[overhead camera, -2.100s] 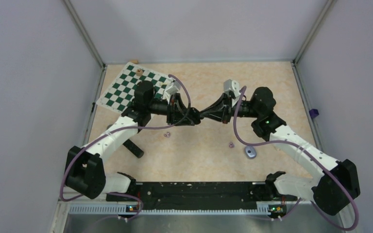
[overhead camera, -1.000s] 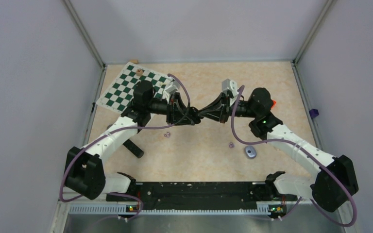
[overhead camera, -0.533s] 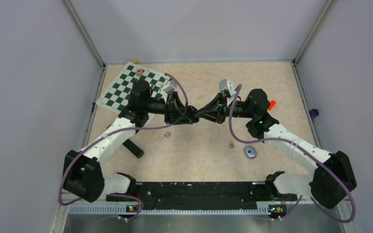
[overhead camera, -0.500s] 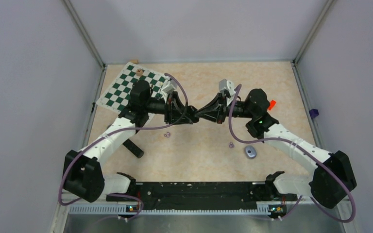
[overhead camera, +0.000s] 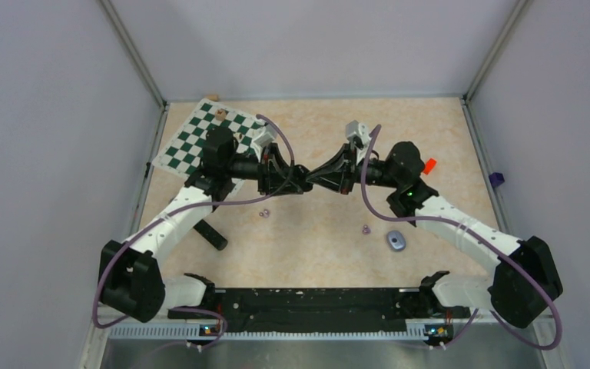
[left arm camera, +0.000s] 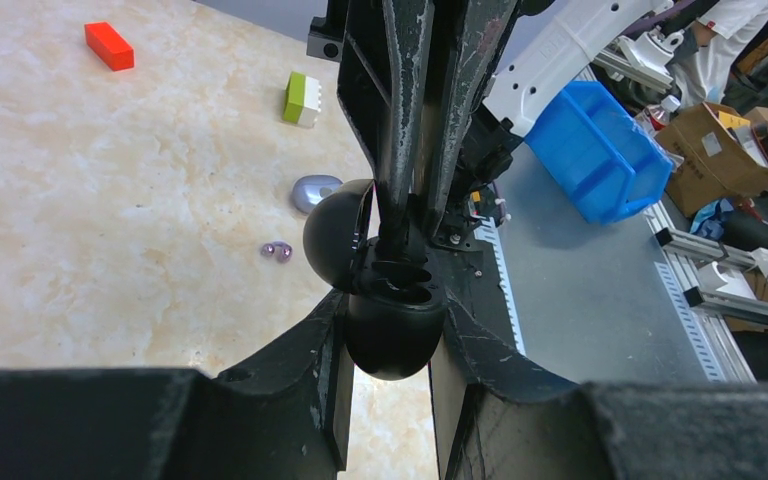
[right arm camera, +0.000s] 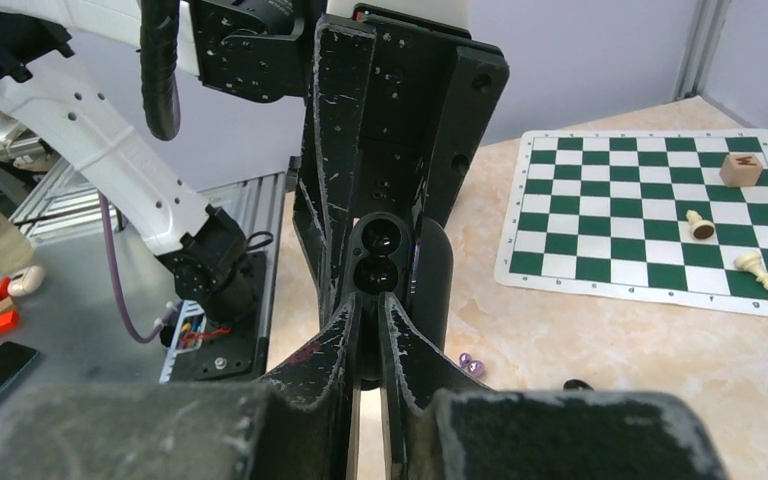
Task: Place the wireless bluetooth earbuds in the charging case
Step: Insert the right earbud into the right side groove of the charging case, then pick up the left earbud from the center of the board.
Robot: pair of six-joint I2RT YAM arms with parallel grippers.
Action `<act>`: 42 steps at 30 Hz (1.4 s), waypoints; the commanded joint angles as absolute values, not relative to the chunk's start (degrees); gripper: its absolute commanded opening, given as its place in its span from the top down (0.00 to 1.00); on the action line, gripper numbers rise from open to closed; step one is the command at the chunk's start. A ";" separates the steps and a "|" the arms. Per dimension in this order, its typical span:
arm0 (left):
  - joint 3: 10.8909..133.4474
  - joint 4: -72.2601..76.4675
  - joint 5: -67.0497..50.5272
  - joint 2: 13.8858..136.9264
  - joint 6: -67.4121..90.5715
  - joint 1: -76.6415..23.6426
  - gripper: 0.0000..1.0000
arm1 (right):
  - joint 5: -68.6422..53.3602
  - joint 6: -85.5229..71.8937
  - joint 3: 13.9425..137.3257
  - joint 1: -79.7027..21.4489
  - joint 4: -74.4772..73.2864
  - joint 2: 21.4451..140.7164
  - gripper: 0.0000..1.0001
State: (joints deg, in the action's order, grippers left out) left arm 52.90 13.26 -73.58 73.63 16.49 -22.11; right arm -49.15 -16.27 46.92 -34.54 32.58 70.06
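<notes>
My left gripper is shut on an open black charging case, held above the table at mid-field; its lid hangs open. My right gripper is all but shut, with its tips at the case's two wells. I cannot tell whether anything is between its pads. One pale purple earbud lies on the table, also seen in the left wrist view. Another purple earbud shows in the right wrist view. The black earbuds cannot be made out.
A grey-blue oval case lies right of centre. A chessboard with a few pieces sits at the far left. A red block and a green-white block lie on the right. A black bar lies by the left arm.
Both arms have shifted together slightly toward the left with their tips still meeting at the case. The red block has come into view behind the right wrist. The loose earbuds have not moved.
</notes>
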 commanded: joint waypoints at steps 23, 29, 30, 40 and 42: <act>53.88 12.53 -74.16 70.04 13.16 -20.87 1.00 | -47.81 -9.35 57.55 -37.15 16.11 68.90 0.55; 54.23 10.66 -74.30 70.03 11.43 -20.85 1.00 | -50.45 -9.01 59.83 -35.04 13.80 66.33 0.54; 54.23 10.45 -74.35 70.01 11.23 -20.83 1.00 | -50.63 -9.04 59.80 -34.66 13.85 65.88 0.55; 57.52 -1.15 -75.01 69.18 2.33 -20.48 1.00 | -43.02 -4.60 57.47 -32.18 13.47 64.26 0.59; 58.66 -3.94 -74.92 68.97 0.51 -19.39 1.00 | -39.07 -2.38 57.14 -32.08 12.84 65.27 0.56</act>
State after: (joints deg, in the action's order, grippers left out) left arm 54.68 1.98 -73.60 71.70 6.63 -20.56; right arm -46.24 -7.16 56.75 -32.71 13.39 65.43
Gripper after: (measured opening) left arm 0.348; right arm 0.420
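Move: The right hand holds the earbud at the open charging case, whose middle is about 2 cm to its left, level fore-and-aft and 1 cm lower. Roughly 25–28 cm below that hand, one lavender pair lies 11 cm left and 1 cm ahead, the other 16 cm right and 3 cm back. The left hand grips the case, its middle 1 cm right of the finger pads. Right hand pushes earbud 1 cm left into the case, opens, then rises about 4 cm and withdraws right. ##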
